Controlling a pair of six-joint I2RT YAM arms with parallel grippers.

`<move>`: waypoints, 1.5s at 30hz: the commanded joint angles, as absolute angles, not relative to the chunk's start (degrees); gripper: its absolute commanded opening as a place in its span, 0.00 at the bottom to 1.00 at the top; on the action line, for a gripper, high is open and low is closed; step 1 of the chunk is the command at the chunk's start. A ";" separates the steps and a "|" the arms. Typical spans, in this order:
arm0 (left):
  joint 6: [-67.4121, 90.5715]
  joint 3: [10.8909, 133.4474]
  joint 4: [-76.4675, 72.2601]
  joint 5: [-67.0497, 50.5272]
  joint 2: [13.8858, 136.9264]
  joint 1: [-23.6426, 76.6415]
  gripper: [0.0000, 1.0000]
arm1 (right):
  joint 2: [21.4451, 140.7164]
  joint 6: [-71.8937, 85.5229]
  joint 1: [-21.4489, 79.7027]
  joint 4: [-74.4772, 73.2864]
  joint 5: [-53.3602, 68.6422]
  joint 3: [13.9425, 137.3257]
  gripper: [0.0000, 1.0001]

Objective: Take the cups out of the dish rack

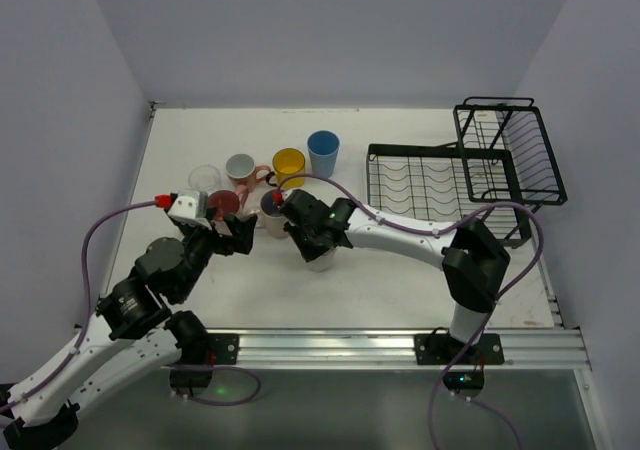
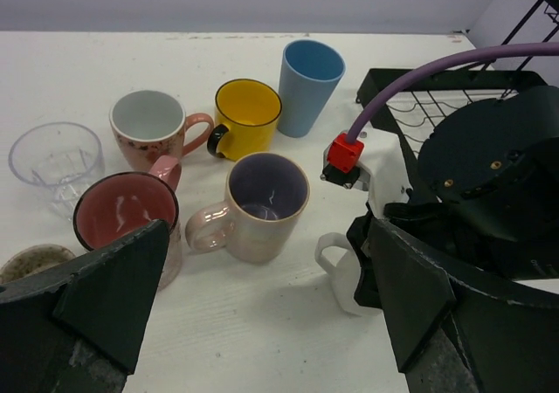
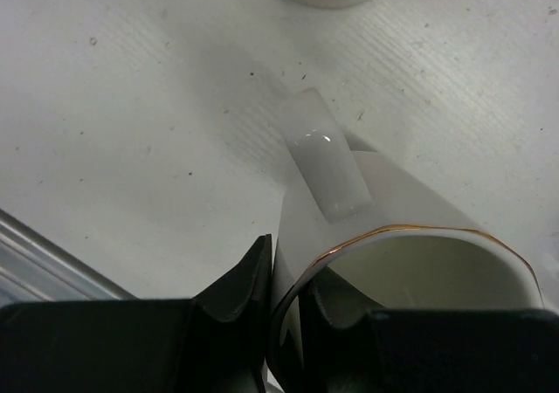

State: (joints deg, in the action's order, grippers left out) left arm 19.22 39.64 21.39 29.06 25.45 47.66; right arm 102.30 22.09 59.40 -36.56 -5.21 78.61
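A white mug [image 3: 410, 236] with a gold rim stands upright at the table's surface, in front of the other cups. My right gripper [image 3: 293, 297] is shut on its wall, one finger inside and one outside, with the handle [image 3: 327, 170] pointing away. From above, the right gripper [image 1: 318, 242] covers most of this mug [image 1: 320, 261]. My left gripper [image 2: 266, 279] is open and holds nothing, just left of the white mug [image 2: 342, 275] and a beige mug [image 2: 262, 205]. The black wire dish rack [image 1: 420, 182] shows no cups.
Grouped on the table are a red-lined mug [image 2: 127, 218], a clear glass [image 2: 57, 159], a speckled pink mug [image 2: 148, 131], a yellow mug [image 2: 247, 116] and a blue tumbler [image 2: 310, 86]. The rack's taller basket [image 1: 505, 150] is at the back right.
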 commanded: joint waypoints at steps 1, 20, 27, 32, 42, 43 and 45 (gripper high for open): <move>16.17 39.11 21.97 30.76 23.38 47.46 1.00 | 103.27 19.78 59.15 -37.35 -9.93 83.49 0.00; 16.79 38.93 21.27 31.47 19.78 47.37 1.00 | 90.29 22.23 59.33 -33.32 -12.40 76.73 0.98; 17.23 41.04 19.25 29.89 19.60 47.37 1.00 | 68.27 21.71 59.59 -24.28 -9.23 68.83 0.99; 16.18 50.06 21.35 27.95 22.41 47.37 1.00 | 47.58 18.20 59.59 -19.08 -12.82 63.81 0.99; 12.40 61.96 22.06 27.95 24.52 47.37 1.00 | 20.31 11.34 59.59 -13.27 -31.11 58.28 0.99; 12.22 61.88 21.97 28.12 24.17 47.37 1.00 | 19.35 10.99 59.59 -13.36 -32.24 57.58 0.99; 11.95 61.18 21.80 28.91 23.82 47.46 1.00 | 17.67 10.90 59.59 -13.36 -33.74 56.96 0.99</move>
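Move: The white cup, still pinched at its rim by the right hand, belongs on bare table whose surface is about 8 cm below that hand, some 3 cm ahead and 3 cm to its right. The lilac mug stands about 11 cm ahead and 7 cm left; the yellow mug about 21 ahead and 4 left; the blue cup about 24 ahead and 3 right, their middles some 4 cm lower than the hand. From the left hand the spot lies about 17 cm right, 2 ahead and 26 below. The white cup, held by its rim, is eased about 2.5 cm forward and a centimetre down to the table, tilting slightly, before the right fingers open wide and let go. That hand then climbs nearly 40 cm, sweeping some 25 cm right and a little back, its fingers swinging up from pointing down. Late on, the empty, open left hand rises about 15 cm, drawing slightly back and left as it tips up. ##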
